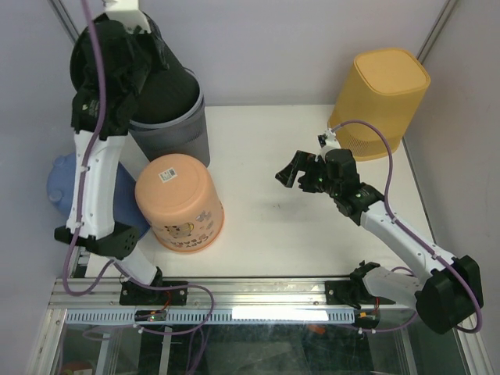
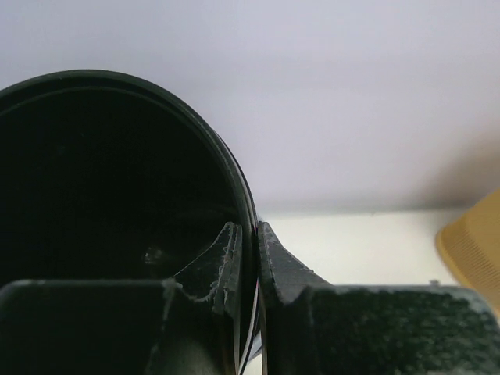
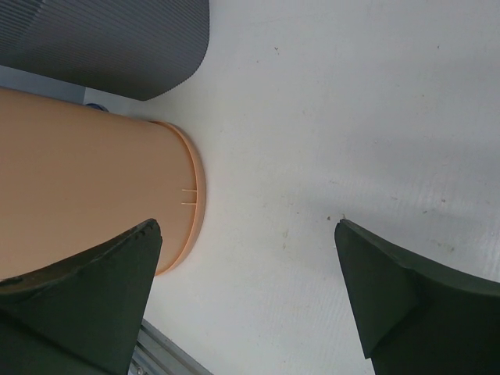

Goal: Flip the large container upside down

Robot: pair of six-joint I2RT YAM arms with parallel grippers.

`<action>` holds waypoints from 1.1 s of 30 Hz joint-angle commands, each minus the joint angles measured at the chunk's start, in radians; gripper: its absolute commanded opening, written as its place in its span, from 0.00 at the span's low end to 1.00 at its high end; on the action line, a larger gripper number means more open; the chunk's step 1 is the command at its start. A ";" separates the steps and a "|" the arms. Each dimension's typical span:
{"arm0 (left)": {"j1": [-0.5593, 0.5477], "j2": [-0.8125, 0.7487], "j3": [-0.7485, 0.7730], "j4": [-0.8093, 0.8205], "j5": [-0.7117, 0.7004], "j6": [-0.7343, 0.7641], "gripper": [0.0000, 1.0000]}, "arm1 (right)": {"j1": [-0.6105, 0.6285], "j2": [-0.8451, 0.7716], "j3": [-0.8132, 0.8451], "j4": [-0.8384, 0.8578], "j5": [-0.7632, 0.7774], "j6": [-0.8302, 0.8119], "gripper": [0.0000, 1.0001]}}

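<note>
The large container is black and sits tilted at the back left, its lower part inside a grey ribbed bin. My left gripper is high on its rim. In the left wrist view the left gripper is shut on the thin black rim, one finger inside the dark mouth and one outside. My right gripper hovers over the middle of the table. It stands open with only bare table between its fingertips.
A peach container stands upside down at the front left, just in front of the grey bin; its rim lies left of my right gripper. A yellow container stands upside down at the back right. A blue object stands on the table at its left edge.
</note>
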 commanded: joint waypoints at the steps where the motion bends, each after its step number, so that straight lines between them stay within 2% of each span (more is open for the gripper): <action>1: -0.019 -0.166 0.062 0.253 0.032 0.029 0.00 | -0.002 -0.022 -0.007 0.063 -0.007 0.032 0.96; 8: -0.022 -0.245 0.059 0.302 0.182 -0.027 0.00 | -0.002 -0.063 0.005 0.056 0.051 0.045 0.96; 13: -0.021 -0.250 0.064 0.323 0.350 -0.122 0.00 | -0.002 -0.146 0.092 -0.075 0.150 -0.018 0.96; 16: -0.023 -0.244 0.060 0.352 0.462 -0.222 0.00 | -0.004 -0.219 0.180 -0.187 0.265 -0.085 0.96; 19: -0.022 -0.203 0.055 0.372 0.638 -0.318 0.00 | -0.004 -0.308 0.278 -0.295 0.417 -0.148 0.98; 21: -0.028 -0.185 0.043 0.383 0.688 -0.355 0.00 | -0.004 -0.381 0.334 -0.341 0.522 -0.177 0.98; 24: -0.069 -0.196 -0.056 0.458 0.737 -0.416 0.00 | -0.004 -0.474 0.390 -0.361 0.600 -0.200 0.98; 28: -0.209 -0.205 -0.194 0.495 0.698 -0.429 0.00 | -0.002 -0.538 0.441 -0.380 0.590 -0.184 0.99; 30: -0.253 -0.200 -0.267 0.517 0.696 -0.457 0.00 | 0.001 -0.545 0.471 -0.406 0.554 -0.168 0.99; 33: -0.302 -0.194 -0.413 0.611 0.704 -0.518 0.00 | 0.015 -0.484 0.565 -0.536 0.562 -0.138 0.99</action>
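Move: The black container hangs by its rim from the left hand, above the grey container, whose middle is about 7 cm ahead, 5 cm left and 35 cm below. The clear patch of table it is carried over lies some 25 cm right, level, 50 cm below; the peach container is 19 cm back, straight below that line. From the right hand the black container is roughly 38 cm left, 19 cm ahead and 19 cm higher; the yellow one 31 cm right, 27 cm ahead. The black container, still pinched by its rim in the left fingers, is drawn up and back out of the grey container, about 15 cm, then swung some 20 cm right and lowered about 10 cm as the wrist turns clockwise roughly 50 degrees and rolls its right side up. The empty right hand, after waiting, sweeps up nearly 30 cm, right and back, fingers open, tipping upward and turning clockwise. ##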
